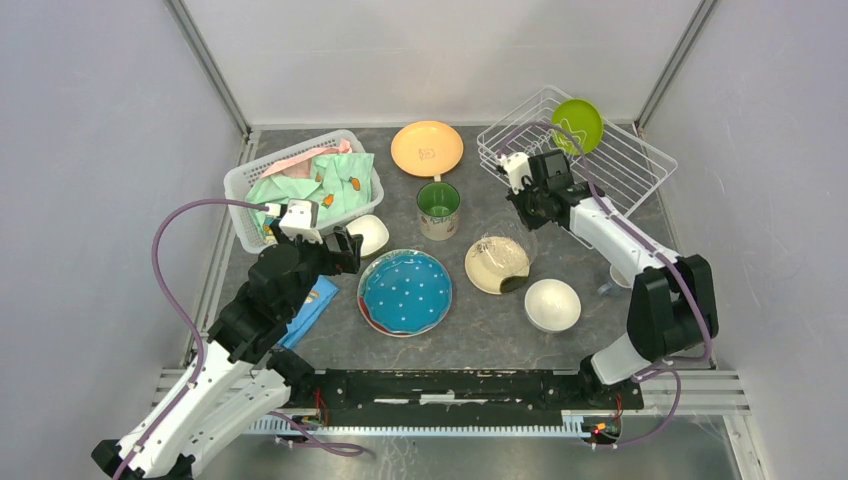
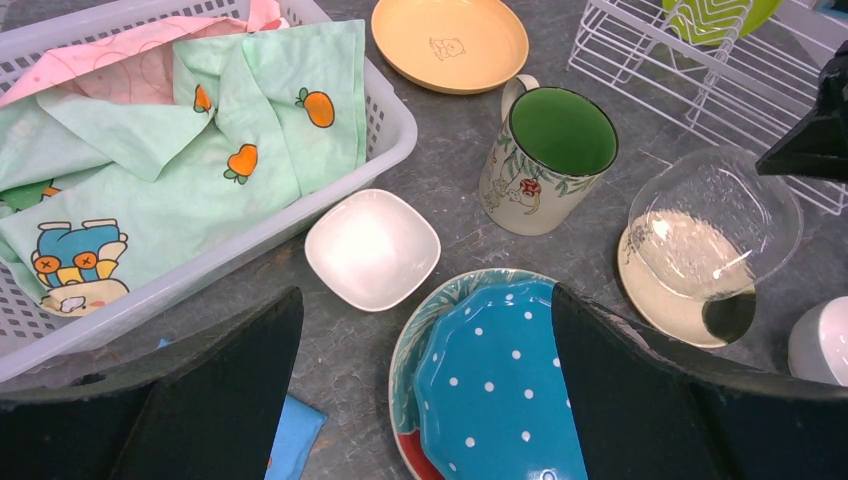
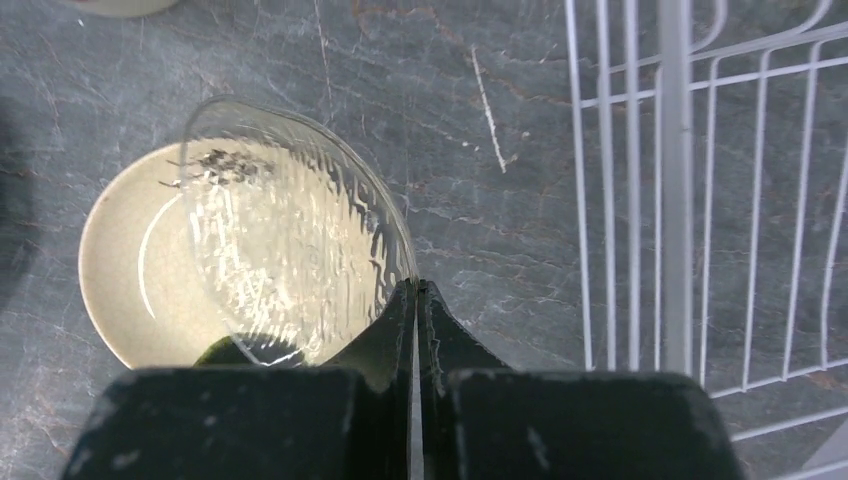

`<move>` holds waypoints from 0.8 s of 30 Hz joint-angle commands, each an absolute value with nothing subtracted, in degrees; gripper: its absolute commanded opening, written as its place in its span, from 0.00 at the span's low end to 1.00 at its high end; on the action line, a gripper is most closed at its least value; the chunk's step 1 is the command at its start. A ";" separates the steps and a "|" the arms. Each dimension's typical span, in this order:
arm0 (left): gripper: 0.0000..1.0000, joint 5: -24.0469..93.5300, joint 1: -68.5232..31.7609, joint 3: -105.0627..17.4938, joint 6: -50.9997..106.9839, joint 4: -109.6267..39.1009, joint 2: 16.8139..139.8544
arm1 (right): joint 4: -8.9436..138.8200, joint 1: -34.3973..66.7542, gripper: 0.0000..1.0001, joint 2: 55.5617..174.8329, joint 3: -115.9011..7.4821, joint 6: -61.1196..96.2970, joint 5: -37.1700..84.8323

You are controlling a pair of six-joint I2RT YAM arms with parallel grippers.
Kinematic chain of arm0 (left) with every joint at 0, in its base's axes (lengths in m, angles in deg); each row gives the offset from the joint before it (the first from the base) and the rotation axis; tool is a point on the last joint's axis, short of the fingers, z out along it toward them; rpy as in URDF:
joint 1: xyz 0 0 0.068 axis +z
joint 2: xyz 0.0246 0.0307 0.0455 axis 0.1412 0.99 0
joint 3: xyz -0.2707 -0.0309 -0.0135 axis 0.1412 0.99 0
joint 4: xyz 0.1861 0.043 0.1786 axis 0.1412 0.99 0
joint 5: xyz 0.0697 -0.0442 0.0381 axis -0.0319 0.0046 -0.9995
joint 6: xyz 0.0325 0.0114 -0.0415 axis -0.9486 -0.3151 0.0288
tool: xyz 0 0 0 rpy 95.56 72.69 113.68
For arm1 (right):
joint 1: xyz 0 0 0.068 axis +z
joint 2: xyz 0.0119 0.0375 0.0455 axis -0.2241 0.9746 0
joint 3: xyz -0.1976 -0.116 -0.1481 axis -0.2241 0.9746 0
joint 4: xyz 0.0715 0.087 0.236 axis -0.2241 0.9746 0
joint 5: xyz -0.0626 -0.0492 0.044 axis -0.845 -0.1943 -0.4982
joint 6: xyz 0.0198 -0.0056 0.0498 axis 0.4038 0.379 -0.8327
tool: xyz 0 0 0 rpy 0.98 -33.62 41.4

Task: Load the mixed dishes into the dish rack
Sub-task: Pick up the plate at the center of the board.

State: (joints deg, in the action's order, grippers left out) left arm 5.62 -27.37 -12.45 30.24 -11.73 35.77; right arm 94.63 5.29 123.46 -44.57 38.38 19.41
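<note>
My right gripper is shut on the rim of a clear glass bowl, held tilted above a cream plate, left of the white wire dish rack. The rack holds an upright lime-green plate. My left gripper is open and empty over the left edge of a blue white-dotted plate, which lies on a red and teal plate. A small square white bowl, a mug with a green inside and an orange plate lie beyond it. A round white bowl sits at the front right.
A white plastic basket of clothes stands at the back left. A folded blue cloth lies under my left arm. The enclosure walls close in the table on three sides.
</note>
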 commanded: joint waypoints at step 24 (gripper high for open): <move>1.00 6.18 -27.57 -12.53 29.24 -11.78 35.64 | 79.48 4.69 0.00 113.42 -54.94 36.74 6.97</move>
State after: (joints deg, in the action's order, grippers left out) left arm 5.81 -27.37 -12.45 30.24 -10.92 35.64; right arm 87.43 5.29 115.37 -49.67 36.81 12.07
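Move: The right hand already holds the clear plate by its right-hand rim, about 10 cm above the table. The middle of the dish rack lies some 19 cm ahead, 13 cm to its right and 5 cm lower; the green plate in the rack is about 23 cm ahead, 13 cm right, level in height. The beige plate is roughly 4 cm back, 5 cm left and 9 cm below; the mug, 6 cm ahead, 18 cm left. From the left hand the rack is about 31 cm ahead, 50 cm right, 20 cm below. Keeping its shut fingers pinched on the clear plate's rim, the right hand goes on lifting the plate away from the beige one, about 11 cm up and some 4 cm forward, easing off halfway before speeding up again. Meanwhile the wrist tips the fingers up from pointing steeply down, by about 20 degrees. ##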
